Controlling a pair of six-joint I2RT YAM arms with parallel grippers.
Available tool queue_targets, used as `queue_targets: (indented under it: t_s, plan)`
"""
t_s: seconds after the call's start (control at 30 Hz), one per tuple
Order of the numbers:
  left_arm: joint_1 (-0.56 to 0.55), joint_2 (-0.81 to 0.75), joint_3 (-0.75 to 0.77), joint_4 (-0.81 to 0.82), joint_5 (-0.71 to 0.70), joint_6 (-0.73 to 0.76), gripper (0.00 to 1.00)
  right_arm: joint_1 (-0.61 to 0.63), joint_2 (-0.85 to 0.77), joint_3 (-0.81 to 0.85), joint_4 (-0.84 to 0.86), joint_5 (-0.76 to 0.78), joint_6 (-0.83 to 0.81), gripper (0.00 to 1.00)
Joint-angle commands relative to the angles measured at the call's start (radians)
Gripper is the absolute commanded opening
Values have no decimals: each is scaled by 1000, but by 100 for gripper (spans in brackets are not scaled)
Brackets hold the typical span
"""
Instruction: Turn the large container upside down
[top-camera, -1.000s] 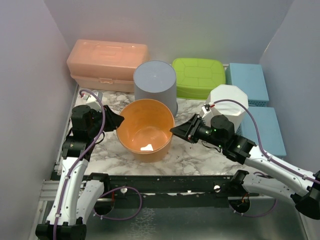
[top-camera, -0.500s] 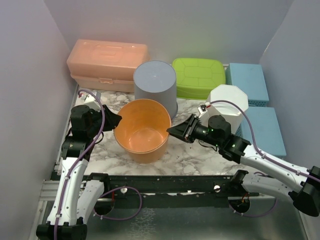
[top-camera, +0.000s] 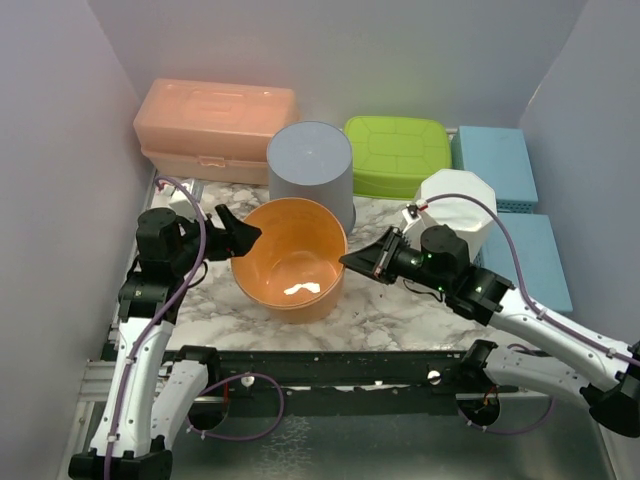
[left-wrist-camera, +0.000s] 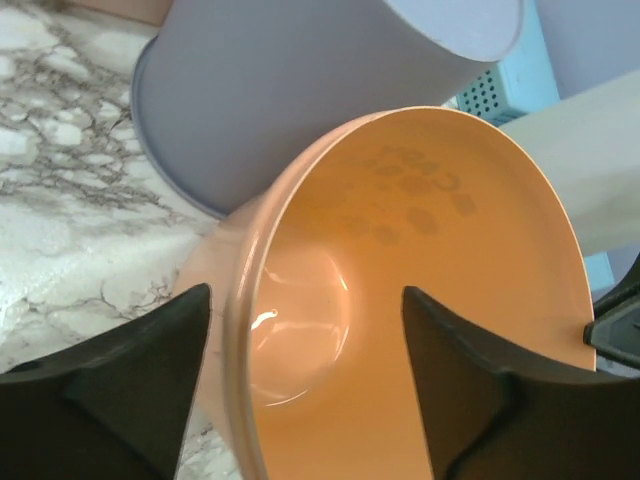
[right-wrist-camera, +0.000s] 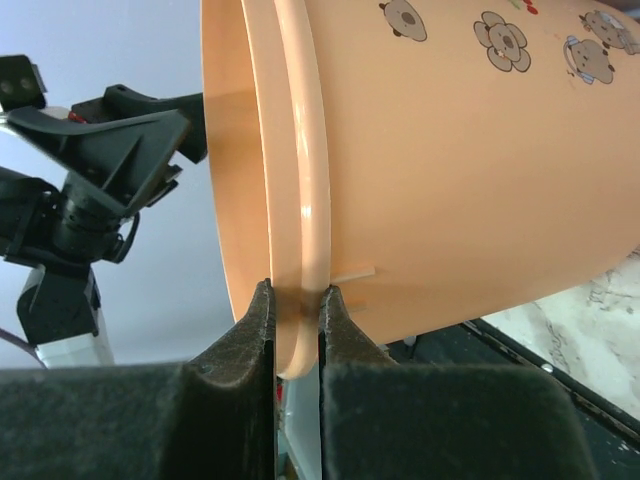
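The large container is an orange bucket with small cartoon prints on its wall, standing mouth up on the marble table. My right gripper is shut on its right rim; in the right wrist view the rim is pinched between the two pads of the right gripper. My left gripper is open at the left rim. In the left wrist view the left gripper straddles that rim, one finger outside the container, one inside, neither touching.
A grey container stands upside down right behind the orange one. A white faceted container sits behind my right arm. Along the back are a peach box, a green box and blue baskets.
My left gripper has opened and let go of the left rim. My right gripper has closed tighter on the right rim. The container has shifted slightly.
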Motion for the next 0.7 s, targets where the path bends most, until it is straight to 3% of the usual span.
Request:
queue_targets:
  t_s: [0.0, 0.1, 0.43, 0.67]
  plan:
    - [-7, 0, 69, -8, 69, -14, 89, 9, -61, 65, -142, 94, -75, 0]
    - [-7, 6, 99, -18, 58, -9, 99, 8, -82, 100, -227, 126, -111, 1]
    - [-6, 29, 195, -120, -94, 42, 99, 8, -47, 382, -579, 244, -312, 1]
    - [-6, 46, 206, -189, -208, 58, 99, 48, 52, 512, -710, 306, -395, 0]
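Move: The orange container stands mouth up, pinched at its right rim by the right hand; its middle lies some 11 cm to that hand's left, 2 cm ahead and 10 cm below. The upturned grey bin is about 21 cm ahead and 7 cm left, the white container about 11 cm ahead and 27 cm right, both some 12 cm lower. From the left hand, fingers straddling the opposite rim, the orange container's middle is roughly 5 cm back, 11 cm right and 10 cm below. The orange container's rim stays pinched in the right hand, which carries it about 6 cm right towards the white container and, increasingly, some 5 cm up, its left-pointing fingers tipping down by about 25 degrees. The left hand spreads its fingers fully, rises about 5 cm clear of the rim, then eases a little left and slightly down. ##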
